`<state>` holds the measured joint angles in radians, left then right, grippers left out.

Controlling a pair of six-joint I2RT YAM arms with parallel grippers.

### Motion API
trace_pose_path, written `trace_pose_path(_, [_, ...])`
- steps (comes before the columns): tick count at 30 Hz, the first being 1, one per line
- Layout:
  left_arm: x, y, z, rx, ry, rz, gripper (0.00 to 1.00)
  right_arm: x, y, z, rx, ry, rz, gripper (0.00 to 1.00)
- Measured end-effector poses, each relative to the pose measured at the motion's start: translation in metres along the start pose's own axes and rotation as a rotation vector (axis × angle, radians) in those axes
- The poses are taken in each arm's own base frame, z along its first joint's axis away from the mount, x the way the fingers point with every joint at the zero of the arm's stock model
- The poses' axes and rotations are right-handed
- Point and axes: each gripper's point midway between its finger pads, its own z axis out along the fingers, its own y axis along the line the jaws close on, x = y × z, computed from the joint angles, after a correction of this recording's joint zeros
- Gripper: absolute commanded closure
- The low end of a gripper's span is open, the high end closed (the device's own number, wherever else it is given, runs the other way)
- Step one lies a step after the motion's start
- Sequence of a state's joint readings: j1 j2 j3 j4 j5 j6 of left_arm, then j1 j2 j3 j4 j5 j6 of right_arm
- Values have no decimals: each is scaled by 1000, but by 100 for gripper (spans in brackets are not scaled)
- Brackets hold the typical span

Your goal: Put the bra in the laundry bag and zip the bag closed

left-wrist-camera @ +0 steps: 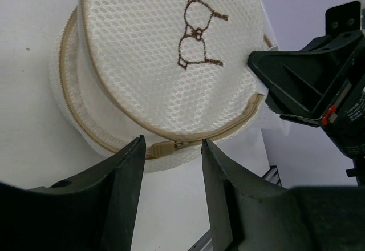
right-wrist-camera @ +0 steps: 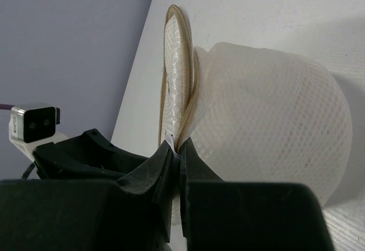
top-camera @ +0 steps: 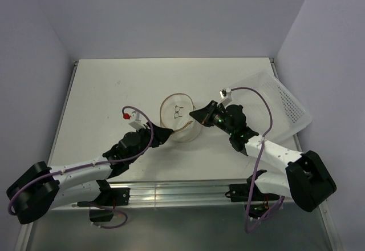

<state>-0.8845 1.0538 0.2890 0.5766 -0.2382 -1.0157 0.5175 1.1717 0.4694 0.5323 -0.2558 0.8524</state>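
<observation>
The laundry bag (top-camera: 179, 117) is a white mesh drum with tan zip trim and a brown glasses mark on its lid (left-wrist-camera: 165, 51), standing mid-table. Its lid is ajar on one side. The tan zipper pull (left-wrist-camera: 162, 146) sits at the near rim. My left gripper (top-camera: 167, 132) is open, its jaws either side of the pull (left-wrist-camera: 171, 141) without touching it. My right gripper (top-camera: 198, 115) is shut on the bag's rim at a small white tag (right-wrist-camera: 179, 148), seen also in the left wrist view (left-wrist-camera: 268, 68). The bra is not visible.
A white perforated plastic tray (top-camera: 282, 100) lies tilted at the table's right edge behind the right arm. Walls close in the table at the back and both sides. A metal rail runs along the near edge (top-camera: 182, 193).
</observation>
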Motion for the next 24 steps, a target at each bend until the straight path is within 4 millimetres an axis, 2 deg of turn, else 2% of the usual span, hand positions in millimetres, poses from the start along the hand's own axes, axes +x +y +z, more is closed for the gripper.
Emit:
trace_pose_path(7, [15,20,0,-39,33,-3,53,0,1,-1,-2,-2,2,100])
trace_pose_path(18, [11,1,0,53,22,-34,60,0,1,-1,-6,-3,2,100])
trace_pose_path(22, [13,3,1,53,24,-38,70,0,1,-1,-6,-3,5,100])
trace_pose_path(24, [13,3,1,54,23,-43,80,0,1,-1,-6,-3,5,100])
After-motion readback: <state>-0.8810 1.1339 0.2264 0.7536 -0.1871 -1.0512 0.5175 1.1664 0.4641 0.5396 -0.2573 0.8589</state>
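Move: The beige zip tab lies nearly at my left fingertips, about 1 cm to the right and 1 cm below. From my left hand the lid with the brown bra emblem is centred about 7 cm ahead and 3 cm to the right, and the laundry bag's mesh body about 3 cm ahead, 6 cm right and 6 cm lower. My right hand already grips the bag's rim; from it the tab is some 7 cm back and 7 cm left, slightly lower. I bring my half-open left fingers around the zip tab: I dip about 2.5 cm, come back up about 1.5 cm, and end only about 1 cm lower than I began. As I settle I narrow the fingers from half open to under a third, closing on the tab from both sides, while my right hand stays still and keeps its pinch on the rim. ##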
